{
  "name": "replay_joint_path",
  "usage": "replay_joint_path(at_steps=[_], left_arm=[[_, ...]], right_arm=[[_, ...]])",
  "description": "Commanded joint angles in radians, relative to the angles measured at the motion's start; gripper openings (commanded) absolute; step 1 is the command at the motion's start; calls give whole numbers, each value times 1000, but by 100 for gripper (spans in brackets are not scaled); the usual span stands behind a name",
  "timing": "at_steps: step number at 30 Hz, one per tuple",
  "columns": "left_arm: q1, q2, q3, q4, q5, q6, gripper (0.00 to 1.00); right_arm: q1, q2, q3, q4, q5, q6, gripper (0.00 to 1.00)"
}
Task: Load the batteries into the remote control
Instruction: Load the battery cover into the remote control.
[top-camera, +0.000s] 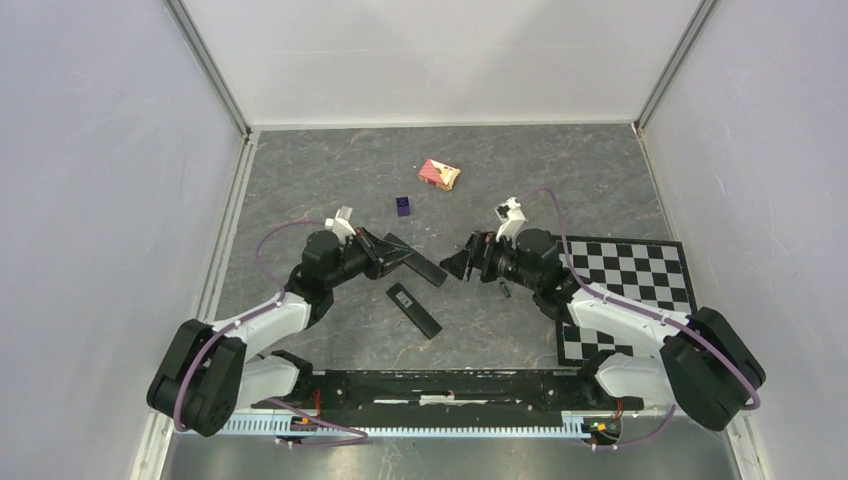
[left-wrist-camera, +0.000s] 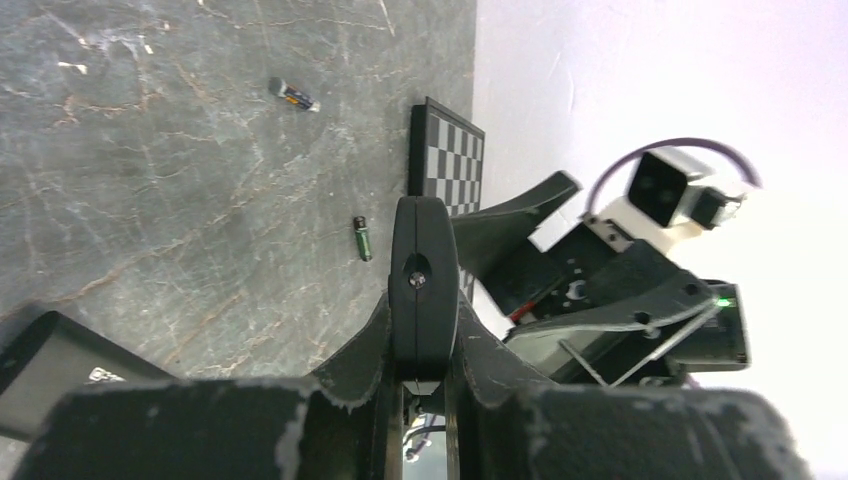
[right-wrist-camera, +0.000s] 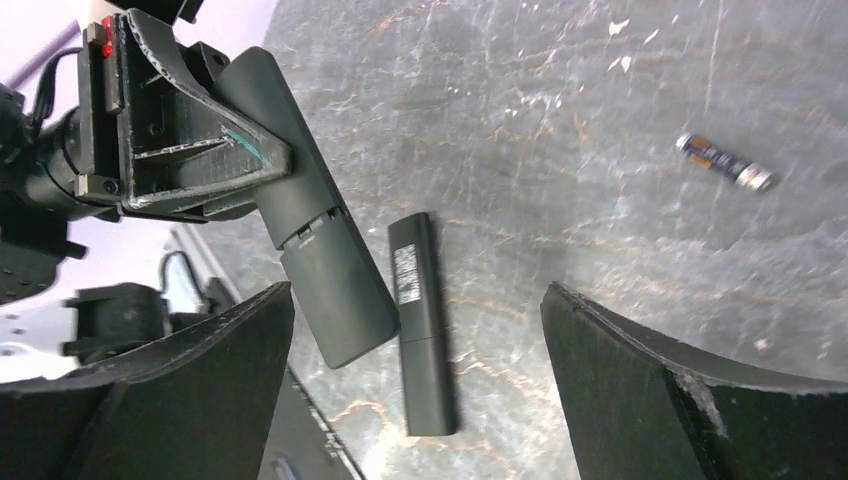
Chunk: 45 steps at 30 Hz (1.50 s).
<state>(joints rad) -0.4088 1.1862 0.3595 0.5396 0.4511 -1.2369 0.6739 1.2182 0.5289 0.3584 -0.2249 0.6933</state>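
The remote control (top-camera: 413, 310), a slim black bar with a pale label near one end, lies flat on the table; it also shows in the right wrist view (right-wrist-camera: 422, 330). My left gripper (top-camera: 378, 252) is shut on a second, wider black bar (top-camera: 420, 264), held edge-on above the table (left-wrist-camera: 424, 275) and pointing at the right gripper. My right gripper (top-camera: 462, 262) stands wide open and empty, hovering off the end of the held bar. A dark green battery (left-wrist-camera: 362, 238) lies loose beside the right arm (top-camera: 505, 290). A bluish battery with an orange band (right-wrist-camera: 725, 163) lies farther off (left-wrist-camera: 293, 95).
A small purple cube (top-camera: 403, 206) and a red-and-white box (top-camera: 439, 174) sit toward the back. A checkerboard mat (top-camera: 640, 270) covers the right side under the right arm. White walls enclose the table on three sides.
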Motion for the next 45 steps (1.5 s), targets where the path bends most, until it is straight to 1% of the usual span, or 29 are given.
replay_joint_path(at_steps=[1, 4, 8, 16, 22, 26, 28, 33, 35, 39, 41, 45], left_arm=[[6, -44, 37, 79, 37, -85, 2], [6, -55, 47, 90, 38, -108, 2], [6, -60, 64, 95, 48, -115, 2], [6, -59, 71, 155, 69, -174, 2], [4, -103, 96, 134, 94, -188, 2], [3, -125, 110, 149, 130, -211, 2], [3, -136, 113, 162, 146, -225, 2], [-7, -156, 113, 162, 182, -227, 2], [-17, -155, 111, 161, 202, -220, 2], [-35, -140, 103, 183, 257, -201, 2], [-51, -126, 103, 238, 310, -188, 2], [-61, -127, 92, 229, 356, -143, 2]], right_arm=[[3, -38, -64, 212, 2, 235, 96], [4, -28, -85, 289, -31, 285, 93], [5, -14, -107, 334, -49, 318, 84], [31, 29, -112, 394, -67, 321, 72], [66, 73, -83, 402, -50, 296, 52], [93, 116, -81, 443, -34, 302, 42], [106, 141, -81, 483, -33, 314, 37], [125, 192, -84, 618, -33, 361, 28], [126, 207, -78, 659, -38, 372, 26], [128, 241, -57, 737, -56, 394, 26], [128, 253, -42, 741, -63, 398, 26], [128, 270, -21, 751, -74, 395, 26]])
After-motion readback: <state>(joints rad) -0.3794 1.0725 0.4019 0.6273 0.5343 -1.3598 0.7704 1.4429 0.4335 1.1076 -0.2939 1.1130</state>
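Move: The battery cover, on the near-right end of the remote that the left fingers still hold up, lies about 6 cm to the right hand's left, 4 cm back and 3 cm lower. From the left hand it is some 7 cm to the right, 4 cm back and slightly lower. On the table 14 cm below the right hand, the other remote lies roughly 11 cm left and 9 cm back; a black-orange battery lies 8 cm ahead, 2 cm right. The cover end of the held remote is met by the right hand, which travels about 6 cm left and as far up, drawing back slightly, while its fingers tip up some 30 degrees to near level and close from wide open to pinch the remote's sides, then press on along it. The left hand keeps its grip and lifts the remote about 8 cm, tilting roughly 10 degrees. ##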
